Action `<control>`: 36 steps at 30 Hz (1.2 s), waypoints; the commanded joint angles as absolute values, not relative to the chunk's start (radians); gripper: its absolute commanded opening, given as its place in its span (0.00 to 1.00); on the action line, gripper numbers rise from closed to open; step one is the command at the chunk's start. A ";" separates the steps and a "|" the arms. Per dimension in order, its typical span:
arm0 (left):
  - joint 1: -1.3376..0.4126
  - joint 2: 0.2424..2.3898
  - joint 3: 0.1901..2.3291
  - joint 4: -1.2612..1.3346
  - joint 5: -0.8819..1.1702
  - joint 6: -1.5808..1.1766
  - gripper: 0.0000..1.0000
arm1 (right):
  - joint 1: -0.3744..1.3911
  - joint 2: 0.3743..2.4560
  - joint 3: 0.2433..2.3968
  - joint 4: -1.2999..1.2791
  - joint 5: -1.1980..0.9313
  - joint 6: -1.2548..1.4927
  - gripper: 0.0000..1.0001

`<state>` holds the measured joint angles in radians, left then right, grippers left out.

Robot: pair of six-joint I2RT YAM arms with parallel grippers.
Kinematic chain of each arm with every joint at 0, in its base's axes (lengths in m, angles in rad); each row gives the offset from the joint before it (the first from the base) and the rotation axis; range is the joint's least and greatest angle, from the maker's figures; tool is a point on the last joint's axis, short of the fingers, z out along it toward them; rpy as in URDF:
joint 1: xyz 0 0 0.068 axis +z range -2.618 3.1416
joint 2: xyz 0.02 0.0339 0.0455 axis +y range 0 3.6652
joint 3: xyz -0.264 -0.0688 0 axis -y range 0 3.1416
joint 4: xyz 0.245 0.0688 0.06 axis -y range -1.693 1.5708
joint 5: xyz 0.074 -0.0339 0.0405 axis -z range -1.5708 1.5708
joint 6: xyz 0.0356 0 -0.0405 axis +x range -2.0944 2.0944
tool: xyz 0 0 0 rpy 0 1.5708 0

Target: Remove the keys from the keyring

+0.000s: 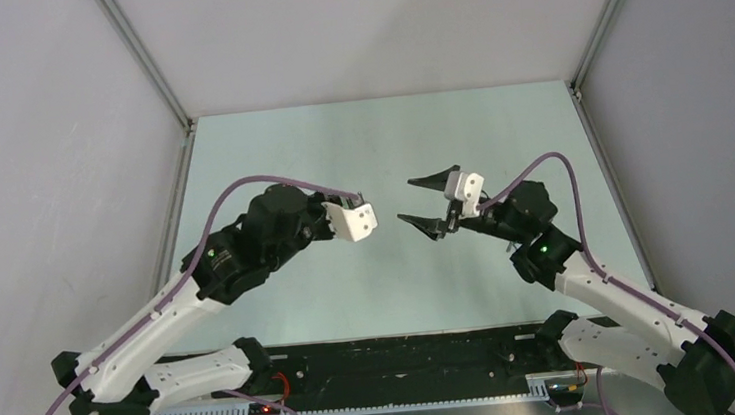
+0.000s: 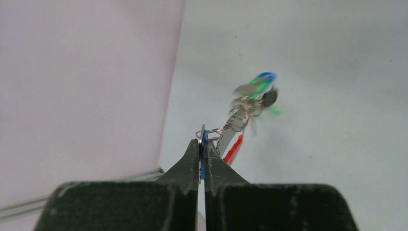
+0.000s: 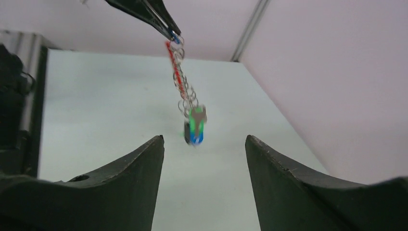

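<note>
My left gripper [image 2: 202, 144] is shut on a blue-capped key [image 2: 204, 137], pinched edge-on at the very fingertips. A thin ring runs through that key, and the rest of the keyring [image 2: 234, 149], with its red band and a short chain of silver rings, hangs from it. The other keys [image 2: 260, 87], green- and blue-capped, dangle blurred at the far end, above the table. In the right wrist view the bunch of keys [image 3: 195, 126] hangs from the left gripper's tip [image 3: 171, 32], just beyond my right gripper [image 3: 204, 138]. The right gripper is open and holds nothing. In the top view the right gripper [image 1: 423, 203] faces the left arm's wrist [image 1: 354, 219] across a small gap.
The pale green table [image 1: 387, 135] is enclosed by white walls [image 2: 86, 86] with aluminium corner posts [image 1: 145, 56]. A black rail [image 1: 397, 360] runs along the near edge between the arm bases.
</note>
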<state>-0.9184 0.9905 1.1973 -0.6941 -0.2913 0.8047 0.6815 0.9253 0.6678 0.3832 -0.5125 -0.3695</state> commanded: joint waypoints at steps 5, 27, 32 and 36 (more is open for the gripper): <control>-0.986 0.873 1.131 -0.431 -0.308 1.145 0.00 | 0.658 0.956 0.670 0.654 -0.657 -0.070 0.53; -0.985 0.668 0.657 0.266 0.079 1.072 0.00 | 0.719 1.004 0.701 0.619 -0.703 -0.179 0.32; -0.982 0.652 0.640 0.266 0.115 1.058 0.00 | 0.756 1.009 0.701 0.575 -0.693 -0.253 0.27; -0.982 0.641 0.632 0.265 0.138 1.054 0.00 | 0.792 1.015 0.701 0.578 -0.686 -0.290 0.26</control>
<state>-0.9817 0.6651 0.6392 0.1791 0.0921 1.0756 0.7609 1.0096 0.6682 0.5716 -0.6949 -0.2230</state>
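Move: The left hand already pinches the keyring by a blue tag, its bunch of keys hanging some 8 cm below the fingertips. From there the open right fingers are about 14 cm to the right, 3 cm back and 2 cm lower. From the right hand the keyring lies about 14 cm left, 3 cm ahead and 1 cm up, with the keys 6 cm below, 13 cm left, 3 cm ahead. Left hand carries the keyring right, back, up about 9 cm towards the right hand, which comes back-left, narrowing. ##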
